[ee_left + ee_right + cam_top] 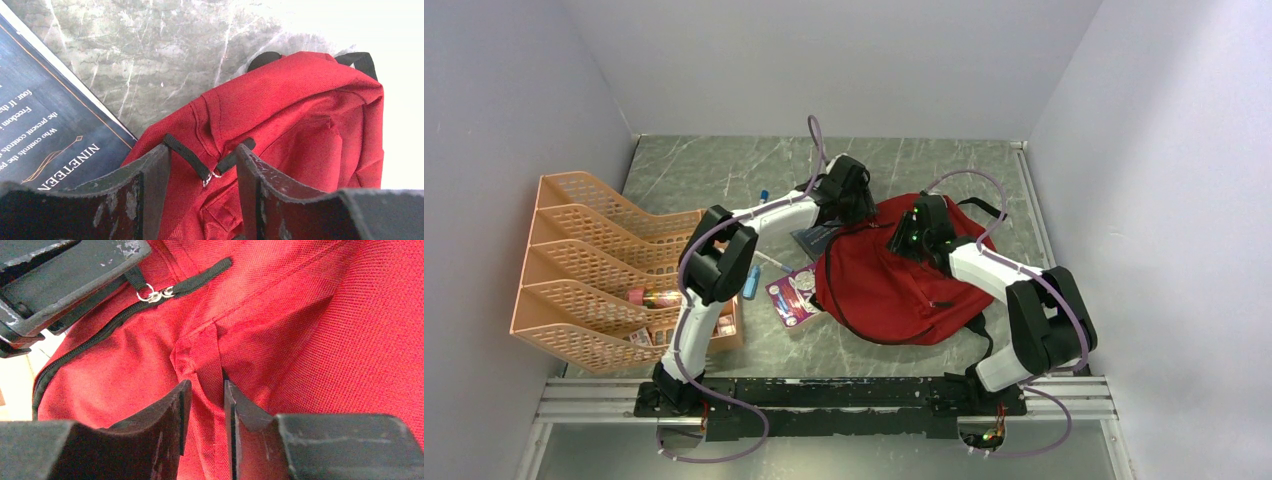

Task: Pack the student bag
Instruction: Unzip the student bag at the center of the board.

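The student bag, a red backpack, lies flat in the middle of the table with its black straps at the right side. My left gripper hovers at its top left edge, open. Its fingers straddle the two black zipper pulls, which meet at small metal rings. My right gripper is down on the bag's top. Its jaws stand close together on a raised fold of red fabric. The zipper looks shut.
A dark blue book lies just left of the bag, under the left arm. A purple booklet and a blue tube lie nearer. An orange mesh organiser with small items stands at the left. Walls enclose three sides.
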Controlling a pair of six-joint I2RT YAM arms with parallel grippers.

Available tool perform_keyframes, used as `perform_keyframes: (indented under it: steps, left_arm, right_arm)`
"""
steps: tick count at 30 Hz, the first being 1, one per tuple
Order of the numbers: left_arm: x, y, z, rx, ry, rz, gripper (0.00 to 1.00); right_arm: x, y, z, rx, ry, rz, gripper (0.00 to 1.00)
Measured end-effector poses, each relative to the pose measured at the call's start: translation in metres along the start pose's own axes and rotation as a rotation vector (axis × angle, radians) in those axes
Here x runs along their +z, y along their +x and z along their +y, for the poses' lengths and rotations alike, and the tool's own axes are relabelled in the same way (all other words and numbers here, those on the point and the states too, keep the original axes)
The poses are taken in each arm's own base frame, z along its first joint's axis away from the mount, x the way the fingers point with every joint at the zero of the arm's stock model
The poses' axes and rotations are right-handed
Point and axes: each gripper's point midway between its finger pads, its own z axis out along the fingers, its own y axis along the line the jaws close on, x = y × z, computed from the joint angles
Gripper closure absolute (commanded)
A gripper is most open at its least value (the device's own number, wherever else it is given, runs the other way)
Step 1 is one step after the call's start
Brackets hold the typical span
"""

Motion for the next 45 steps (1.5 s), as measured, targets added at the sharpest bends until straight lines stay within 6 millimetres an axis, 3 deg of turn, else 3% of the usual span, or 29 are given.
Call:
perform_keyframes:
  steps: [5, 15, 23, 30, 37, 45]
  left_arm:
    - [0.007, 0.001, -0.002, -0.001, 0.017, 0.0, 0.6]
    - [0.016, 0.002, -0.005, 0.023, 0.043, 0.0, 0.95]
    - [0.013, -0.009, -0.011, 0.142, 0.07, -0.022, 0.95]
    - [-0.012, -0.022, -0.031, 0.274, 0.145, -0.047, 0.95]
    - [-0.052, -0.017, -0.015, 0.354, 0.135, -0.055, 0.95]
    - [-0.074, -0.008, 0.01, 0.399, 0.092, -0.053, 0.95]
  right_arm:
    - [-0.001, 0.0, 0.0, -0.003, -0.003, 0.001, 0.66]
    - [-0.003, 0.002, 0.0, -0.008, -0.007, 0.0, 0.66]
    - [-0.003, 0.003, -0.001, -0.007, -0.004, 0.001, 0.66]
    - [-0.003, 0.001, -0.003, 0.013, 0.006, -0.006, 0.66]
    - [-0.001, 0.001, -0.004, 0.039, 0.012, -0.003, 0.66]
    - [0.002, 0.003, -0.008, 0.051, 0.023, 0.006, 0.66]
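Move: The zip pull to be gripped, one of a pair near the far left of the red bag, lies just below the left hand's open fingers, about 1 cm ahead, 1 cm to the right and 2 cm down; its twin pull is roughly 3 cm to the right, level fore and aft. The blue book is some 11 cm to the left and 1 cm ahead, lower on the table. From the right hand, the pull is about 6 cm ahead and 4 cm left. The zip pull gets pinched as the left hand eases about 1 cm down and forward-right and shuts its fingers. It then lifts some 6 cm, still creeping forward-right at first, before swinging back and left about 8 cm along the zip, away from the twin pull, the wrist tilting up and turning clockwise. The right hand stays put at the bag's front cloth, fingers part-open. ##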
